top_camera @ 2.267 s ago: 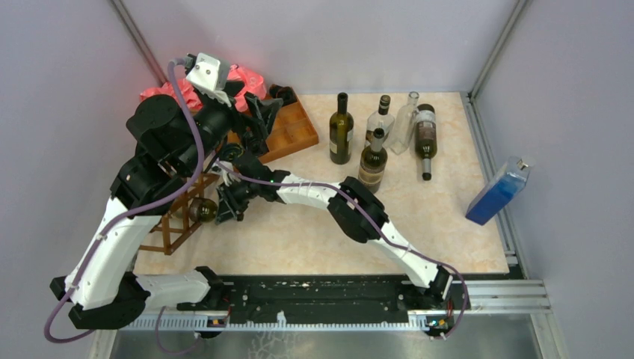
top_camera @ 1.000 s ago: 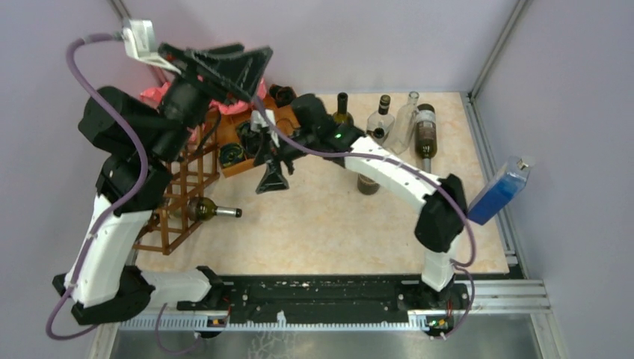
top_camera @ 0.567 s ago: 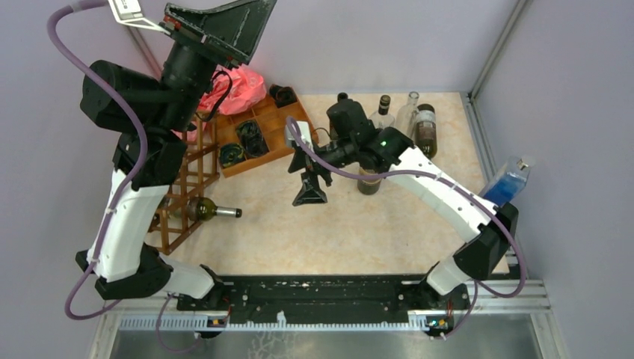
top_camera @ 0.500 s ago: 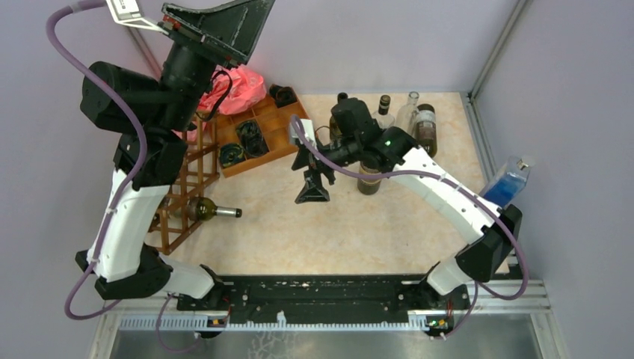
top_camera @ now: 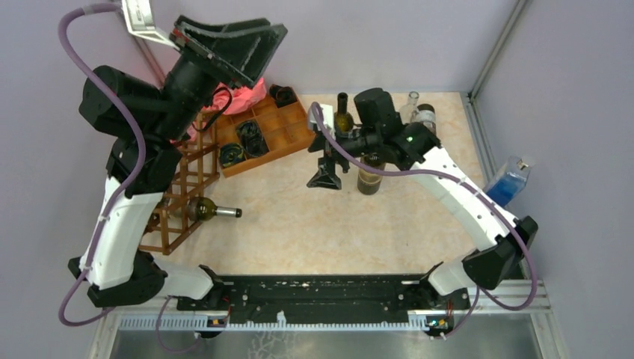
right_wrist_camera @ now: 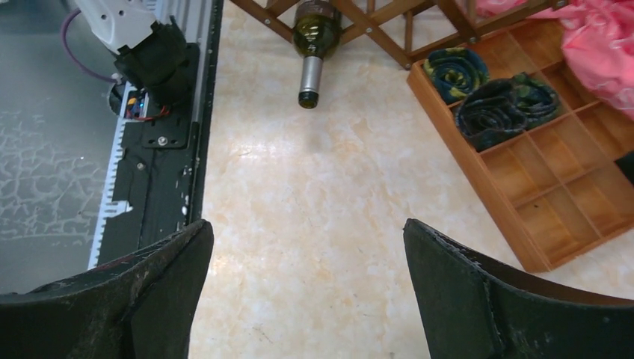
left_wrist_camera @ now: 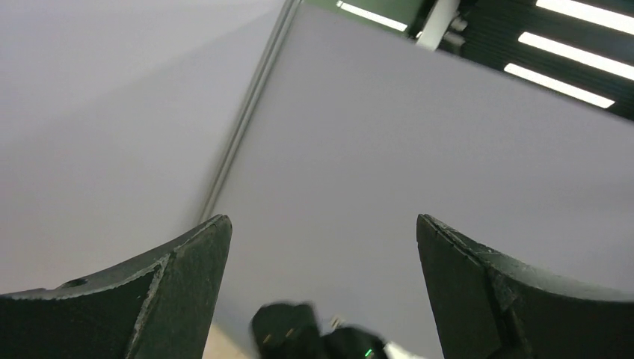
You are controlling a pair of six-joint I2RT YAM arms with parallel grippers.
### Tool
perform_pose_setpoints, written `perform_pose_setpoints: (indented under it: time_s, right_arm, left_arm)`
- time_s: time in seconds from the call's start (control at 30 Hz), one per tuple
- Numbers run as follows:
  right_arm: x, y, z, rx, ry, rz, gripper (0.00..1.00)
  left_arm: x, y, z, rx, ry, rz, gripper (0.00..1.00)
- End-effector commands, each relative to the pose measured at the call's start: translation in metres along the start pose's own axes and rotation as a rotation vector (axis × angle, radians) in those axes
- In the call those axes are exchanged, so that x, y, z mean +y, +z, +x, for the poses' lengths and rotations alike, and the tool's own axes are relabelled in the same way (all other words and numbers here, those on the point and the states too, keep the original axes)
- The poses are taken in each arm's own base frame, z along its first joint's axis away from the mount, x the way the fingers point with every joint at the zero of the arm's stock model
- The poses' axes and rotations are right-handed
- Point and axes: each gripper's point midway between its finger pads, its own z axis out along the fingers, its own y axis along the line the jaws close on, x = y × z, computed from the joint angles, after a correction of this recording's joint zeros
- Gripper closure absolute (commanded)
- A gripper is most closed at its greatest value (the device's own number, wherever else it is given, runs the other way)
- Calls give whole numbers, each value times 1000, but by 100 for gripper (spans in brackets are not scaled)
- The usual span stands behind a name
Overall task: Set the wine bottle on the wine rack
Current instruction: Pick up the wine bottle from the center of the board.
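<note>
A dark green wine bottle (top_camera: 203, 210) lies on its side in the low near end of the dark brown wine rack (top_camera: 185, 176), its neck sticking out to the right. The right wrist view shows the same wine bottle (right_wrist_camera: 310, 41) poking out of the wine rack slats (right_wrist_camera: 374, 19), far ahead of my fingers. My right gripper (top_camera: 325, 181) hangs open and empty over bare table, well right of the rack; the right gripper (right_wrist_camera: 307, 224) holds nothing. My left gripper (top_camera: 265, 48) is lifted high above the rack, open; the left gripper (left_wrist_camera: 321, 221) faces the wall.
An orange-brown compartmented tray (top_camera: 288, 134) with rolled cloths sits behind the rack, a pink cloth (top_camera: 250, 90) beyond it. Several more bottles (top_camera: 342, 112) stand or lie at the back under my right arm. A blue container (top_camera: 507, 185) stands near the right wall.
My right gripper has drawn away from the rack to the right and back, its jaws widening. The left arm has risen and swung. The bottle stays in the rack.
</note>
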Motion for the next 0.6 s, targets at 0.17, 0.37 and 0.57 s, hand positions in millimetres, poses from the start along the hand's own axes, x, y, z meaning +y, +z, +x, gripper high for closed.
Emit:
perform_pose_setpoints:
  time_s: [0.17, 0.37, 0.57]
  right_arm:
    - [-17, -87, -42, -126, -107, 234, 4]
    - [-45, -125, -43, -143, -51, 398, 1]
    - [-62, -158, -50, -109, 62, 445, 2]
  left_arm:
    - [53, -64, 35, 243, 355, -190, 1]
    - [96, -92, 75, 390, 396, -324, 1]
    - [108, -136, 110, 462, 352, -326, 2]
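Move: Ahead and to the right of the right hand stands the nearer dark wine bottle, about 9 cm farther out, 16 cm to the right, its middle some 17 cm lower. The other dark wine bottle stands about 19 cm ahead of that hand and 7 cm right; the clear bottle is also about 19 cm ahead but 20 cm right. From the raised left hand, the nearer bottle lies roughly 10 cm ahead, 23 cm right and 55 cm down. Swinging empty and wide open away from the rack side, the right hand goes about 11 cm right while climbing 8 cm and reaching 5 cm forward, closing sideways on the nearer dark bottle, high above the table; it turns some 20 degrees clockwise. Meanwhile the open left hand sinks about 18 cm, rolling its left side up so its fingers come down from slanting upward to roughly level. ##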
